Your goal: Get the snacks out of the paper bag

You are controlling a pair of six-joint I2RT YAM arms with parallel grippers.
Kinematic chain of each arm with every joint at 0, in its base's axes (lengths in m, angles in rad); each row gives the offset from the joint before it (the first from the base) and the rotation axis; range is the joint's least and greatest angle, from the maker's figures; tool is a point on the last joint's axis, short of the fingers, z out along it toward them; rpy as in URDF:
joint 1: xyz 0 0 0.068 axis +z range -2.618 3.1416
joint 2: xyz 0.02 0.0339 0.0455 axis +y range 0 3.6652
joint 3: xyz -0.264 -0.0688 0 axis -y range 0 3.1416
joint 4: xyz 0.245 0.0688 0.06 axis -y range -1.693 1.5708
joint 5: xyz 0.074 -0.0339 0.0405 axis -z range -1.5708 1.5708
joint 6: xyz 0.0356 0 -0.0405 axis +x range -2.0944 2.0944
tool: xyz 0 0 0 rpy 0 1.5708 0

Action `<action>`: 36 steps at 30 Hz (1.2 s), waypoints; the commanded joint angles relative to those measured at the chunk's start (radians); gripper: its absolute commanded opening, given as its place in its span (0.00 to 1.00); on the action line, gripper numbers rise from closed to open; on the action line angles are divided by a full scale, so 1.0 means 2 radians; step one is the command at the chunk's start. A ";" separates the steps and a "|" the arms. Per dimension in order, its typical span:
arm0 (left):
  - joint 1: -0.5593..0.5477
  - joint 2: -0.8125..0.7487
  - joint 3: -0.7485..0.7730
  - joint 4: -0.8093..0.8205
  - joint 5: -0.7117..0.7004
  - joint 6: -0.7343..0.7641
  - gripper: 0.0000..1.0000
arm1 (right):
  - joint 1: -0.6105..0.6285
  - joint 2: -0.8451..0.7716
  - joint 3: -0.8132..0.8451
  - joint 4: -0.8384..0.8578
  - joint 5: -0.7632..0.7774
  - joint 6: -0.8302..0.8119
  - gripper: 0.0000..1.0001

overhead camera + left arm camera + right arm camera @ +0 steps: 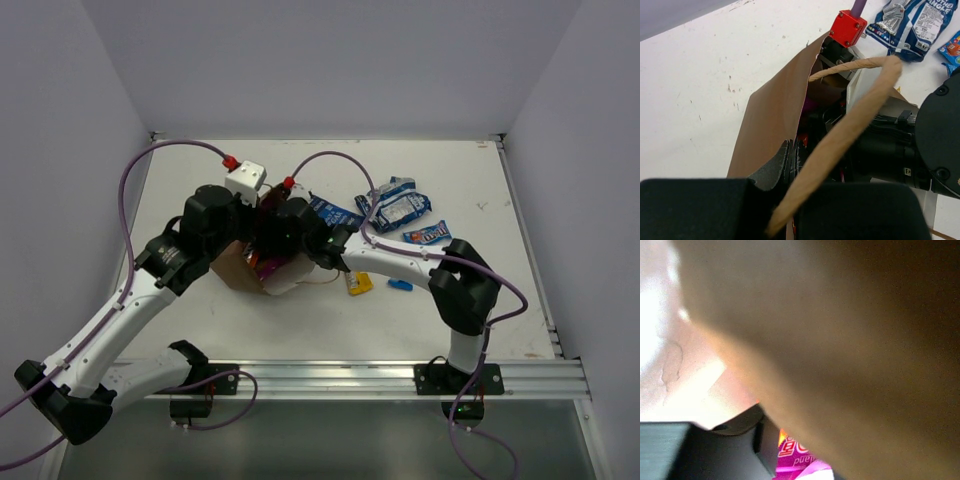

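Note:
The brown paper bag stands upright left of centre, its mouth facing up. My left gripper is shut on the bag's upper edge; in the left wrist view the fingers pinch the paper edge, with a loop handle crossing in front. My right gripper is inside the bag's mouth. In the right wrist view one finger presses against a magenta-purple pouch; the other finger is hidden by the blurred bag wall. The pouch shows as a magenta patch in the bag's mouth.
On the table to the right of the bag lie a dark blue bag, two blue-white packets, a blue bar, a yellow bar and a small blue bar. White walls enclose the table.

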 commanded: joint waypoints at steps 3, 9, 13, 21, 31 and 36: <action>-0.002 -0.005 0.007 0.022 -0.003 -0.004 0.00 | 0.001 0.027 0.015 -0.030 -0.003 0.017 0.26; -0.001 -0.007 0.005 0.023 -0.009 -0.002 0.00 | 0.000 0.005 0.005 -0.033 0.008 0.006 0.00; -0.001 -0.009 0.001 0.023 -0.016 -0.001 0.00 | -0.001 -0.045 -0.025 0.001 -0.005 -0.022 0.00; -0.001 -0.010 -0.002 0.019 -0.047 0.002 0.00 | -0.001 -0.176 -0.065 0.093 -0.032 -0.125 0.00; 0.000 -0.001 0.014 0.008 -0.095 0.001 0.00 | -0.017 -0.311 -0.051 0.046 0.008 -0.223 0.00; 0.000 0.006 0.012 0.004 -0.122 -0.007 0.00 | -0.082 -0.403 -0.050 -0.020 0.008 -0.245 0.00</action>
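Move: The orange snack lies down in the paper bag right at the right hand's open fingertips, about 1 cm ahead, 1 cm to the left and 2 cm below. A magenta snack is some 2 cm back, level sideways and 4 cm lower. On the table, about 14 cm down, a blue snack lies 11 cm ahead and 15 cm right, a yellow one 4 cm back and 20 cm right. From the left hand the orange snack is roughly 1 cm ahead, 3 cm right and 13 cm below. Down inside the bag the right fingers shut fully and pinch the orange snack. The hand then hauls it up and out of the bag mouth, some 24 cm up and about 14 cm to the right, easing slightly back, while the wrist tips up about 35 degrees. The left hand keeps its pinch on the bag's rim and late on draws it about 3 cm left, turning a little counter-clockwise. ##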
